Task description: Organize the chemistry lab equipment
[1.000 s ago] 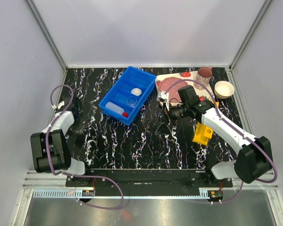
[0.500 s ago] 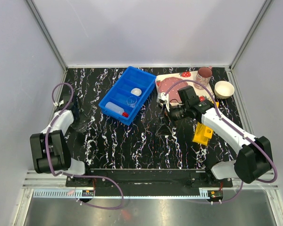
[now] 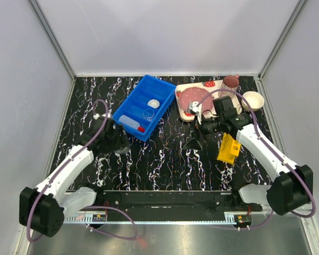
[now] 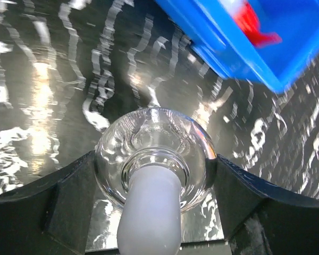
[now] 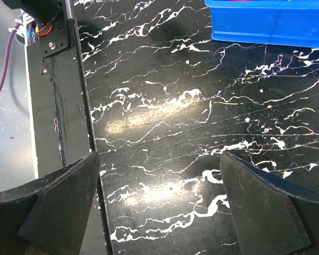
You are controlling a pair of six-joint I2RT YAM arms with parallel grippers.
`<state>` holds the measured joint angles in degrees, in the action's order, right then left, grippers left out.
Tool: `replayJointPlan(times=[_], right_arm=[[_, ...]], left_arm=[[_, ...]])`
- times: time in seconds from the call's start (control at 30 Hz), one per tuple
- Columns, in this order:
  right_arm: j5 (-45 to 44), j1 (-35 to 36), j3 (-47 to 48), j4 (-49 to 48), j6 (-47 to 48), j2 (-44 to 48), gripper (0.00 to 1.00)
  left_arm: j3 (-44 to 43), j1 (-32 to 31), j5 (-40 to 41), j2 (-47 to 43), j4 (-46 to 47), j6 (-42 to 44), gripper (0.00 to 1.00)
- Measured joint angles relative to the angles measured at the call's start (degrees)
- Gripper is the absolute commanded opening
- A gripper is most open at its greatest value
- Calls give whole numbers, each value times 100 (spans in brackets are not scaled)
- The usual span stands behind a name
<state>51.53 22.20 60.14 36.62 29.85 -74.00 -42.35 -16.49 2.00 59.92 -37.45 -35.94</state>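
Observation:
A round clear glass flask (image 4: 154, 154) with a frosted white neck sits between my left gripper's (image 4: 155, 178) fingers, which press on both of its sides. In the top view the left gripper (image 3: 118, 142) hovers just off the near left corner of the blue bin (image 3: 160, 85). The bin holds a squeeze bottle (image 3: 129, 122) with a red nozzle (image 4: 253, 25), a small clear beaker (image 3: 148, 114) and a tiny white dish (image 3: 153, 103). My right gripper (image 3: 195, 142) hangs open over bare table, nothing between its fingers (image 5: 58, 202). A yellow holed rack (image 3: 228, 149) lies to its right.
The strawberry-print tray (image 3: 193, 96), pink mug (image 3: 229, 85) and cream bowl (image 3: 252, 100) stand at the back right. The blue bin's wall (image 5: 271, 24) shows ahead of the right gripper. The table's front rail (image 5: 53, 106) runs along the left of the right wrist view.
My left arm swung from the table's far left toward the blue bin, its gripper narrowing onto the glass flask. The right arm drew back slightly to the right.

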Motion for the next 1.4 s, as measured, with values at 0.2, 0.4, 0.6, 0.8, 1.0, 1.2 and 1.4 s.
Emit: replayJointPlan(times=[0.2,0.4,0.6,0.8,1.0,1.2,1.4], right_arm=[[-203,-120,-210,149,223,476,100],[-278,-627,-354,223,315,699,100],[-247,-1078,-511,195,339,798,100],[-186,-1331,-780,50,369,933,100],[-76,-1484,-922,-4,420,960,100],[39,-1624,-935,-90,466,962,100],[114,-1770,-960,-125,483,962,100]], left_arm=[[-42,-1635,-68,-142,-35,-136,32],[-1073,-3104,-50,1119,-9,-61,32],[-2879,-3724,13,3233,35,348,32],[-4087,-3783,127,4754,-140,761,33],[-4555,-3790,284,5364,-391,968,35],[-4728,-3814,479,5643,-509,1005,47],[-4734,-3834,656,5652,-501,997,65]])
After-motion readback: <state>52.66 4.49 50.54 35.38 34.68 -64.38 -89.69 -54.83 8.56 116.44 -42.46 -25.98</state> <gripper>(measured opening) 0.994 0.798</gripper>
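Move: My left hand already holds the glass bottle. The open patch of table it is bound for lies about 26 cm to the right, 2 cm ahead and 10 cm lower. The blue box's middle is some 21 cm ahead and 12 cm right, 7 cm below, and the red-capped bottle in it 13 cm ahead, 6 cm right. From my empty right hand the glass bottle is about 32 cm left, level ahead, 9 cm lower; the yellow rack is 20 cm right, 4 cm ahead. I swing the glass bottle in my left hand about 26 cm right towards the middle of the table, dipping back some 5 cm and coming forward again, with the wrist turning clockwise; then I lower it close to the table top, grip kept. Meanwhile I draw my wide-open right hand some 8 cm right, towards the yellow rack, turning it slightly clockwise. ##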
